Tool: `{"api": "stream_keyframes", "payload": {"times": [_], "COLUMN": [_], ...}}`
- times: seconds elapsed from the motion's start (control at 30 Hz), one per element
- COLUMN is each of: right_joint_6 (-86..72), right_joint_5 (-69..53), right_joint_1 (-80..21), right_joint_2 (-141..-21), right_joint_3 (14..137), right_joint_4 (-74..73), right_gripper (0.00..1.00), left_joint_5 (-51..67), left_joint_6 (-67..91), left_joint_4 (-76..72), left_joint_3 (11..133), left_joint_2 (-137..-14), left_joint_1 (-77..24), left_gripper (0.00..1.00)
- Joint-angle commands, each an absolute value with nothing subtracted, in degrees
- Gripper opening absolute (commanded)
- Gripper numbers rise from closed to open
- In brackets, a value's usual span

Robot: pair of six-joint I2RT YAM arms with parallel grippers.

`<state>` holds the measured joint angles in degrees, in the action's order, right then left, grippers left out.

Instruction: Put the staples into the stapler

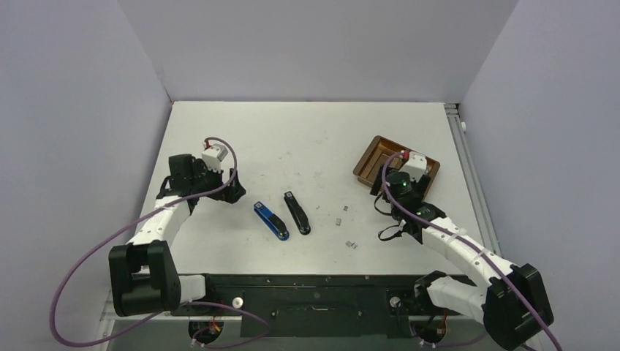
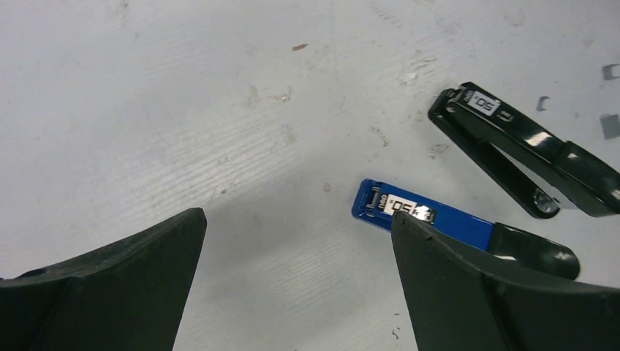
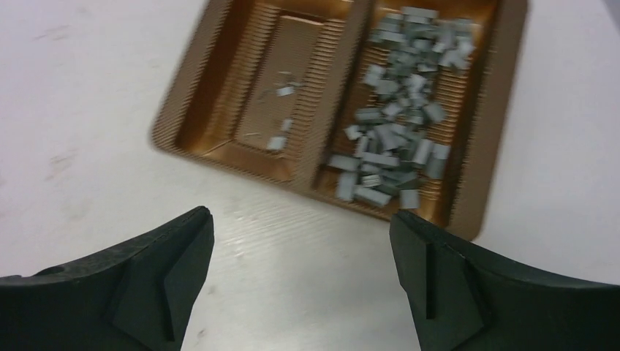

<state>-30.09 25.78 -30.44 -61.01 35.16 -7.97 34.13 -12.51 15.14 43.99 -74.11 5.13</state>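
Observation:
Two staplers lie mid-table, a blue stapler (image 1: 271,220) and a black stapler (image 1: 297,212), both closed. In the left wrist view the blue stapler (image 2: 431,217) lies just beyond my right fingertip and the black stapler (image 2: 526,146) farther off. My left gripper (image 2: 296,216) is open over bare table, holding nothing. The staples (image 3: 398,124) fill the right compartment of the brown tray (image 3: 183,117), with a few in the left compartment. My right gripper (image 3: 301,214) is open just short of the tray's near edge, empty.
A few loose staples (image 1: 352,244) lie on the table between the staplers and the right arm. The tray (image 1: 368,162) sits at the right, under the right wrist. Grey walls close in the table on three sides.

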Motion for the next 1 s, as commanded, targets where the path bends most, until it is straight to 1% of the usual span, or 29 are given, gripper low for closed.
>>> {"api": "stream_keyframes", "payload": {"times": [0.0,0.13,0.23,0.37,0.47,0.5,0.57,0.63,0.7,0.8,0.9,0.97], "right_joint_6": [-27.87,-29.93,-29.09,-25.34,-27.57,-28.38,-28.02,-29.31,-29.60,-27.42,-24.00,-18.32], "right_joint_5": [32.36,42.08,44.97,44.34,40.89,39.75,37.82,35.98,33.88,35.75,40.85,40.05], "right_joint_1": [-22.30,-20.55,-19.72,-18.51,-17.29,-17.16,-17.16,-16.62,-16.04,-15.69,-15.32,-15.00], "right_joint_2": [-64.41,-72.11,-72.73,-71.28,-70.31,-69.09,-65.07,-59.99,-55.87,-51.17,-46.85,-45.55], "right_joint_3": [32.08,33.48,33.40,30.24,30.10,29.49,26.45,25.06,25.86,27.08,23.12,17.76], "right_joint_4": [-3.82,-4.31,0.01,10.51,9.19,8.52,10.14,7.87,4.59,3.35,12.13,23.82], "right_gripper": [0.90,0.91,0.88,0.89,0.90,0.90,0.91,0.91,0.92,0.92,0.92,0.93], "left_joint_5": [26.25,23.42,23.25,21.63,19.16,17.96,17.77,16.96,16.14,14.49,14.72,13.27], "left_joint_6": [-2.17,-0.35,0.62,2.02,2.52,2.40,2.83,3.06,3.37,4.89,5.63,4.92], "left_joint_4": [-6.31,-18.36,-26.23,-37.10,-47.39,-44.72,-45.42,-43.78,-45.15,-49.35,-57.93,-53.49], "left_joint_3": [37.53,30.84,26.76,20.95,17.66,18.71,19.30,20.46,20.63,19.87,17.89,19.16], "left_joint_2": [-70.77,-69.76,-70.32,-72.08,-74.33,-74.41,-75.69,-76.40,-77.38,-78.72,-82.75,-81.96], "left_joint_1": [5.68,5.71,5.71,5.76,5.78,5.88,5.95,6.06,6.19,6.15,6.15,5.69], "left_gripper": [0.96,0.96,0.96,0.96,0.96,0.96,0.96,0.96,0.96,0.96,0.96,0.96]}}
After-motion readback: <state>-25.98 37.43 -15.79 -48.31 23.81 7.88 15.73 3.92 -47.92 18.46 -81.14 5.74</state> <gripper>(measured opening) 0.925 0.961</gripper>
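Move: The closed black stapler lies about 27 cm left of the right hand, 6 cm nearer the base and 11 cm below. The staple tray's middle is some 8 cm ahead of that hand and 3 cm to its right, also 11 cm down. From the left hand, the black stapler is roughly 19 cm right and 6 cm back, the blue stapler about 11 cm right and 9 cm back, both some 9 cm below. Both closed staplers are left behind as the empty, wide-open hands withdraw outward. The right hand swings about 12 cm right past the tray's near side, dipping first, then rising to end higher, turning clockwise and finally tipping its fingers up. The left drifts left and forward, sinking slightly, and turns counter-clockwise some 25 degrees while its fingers tip up. ##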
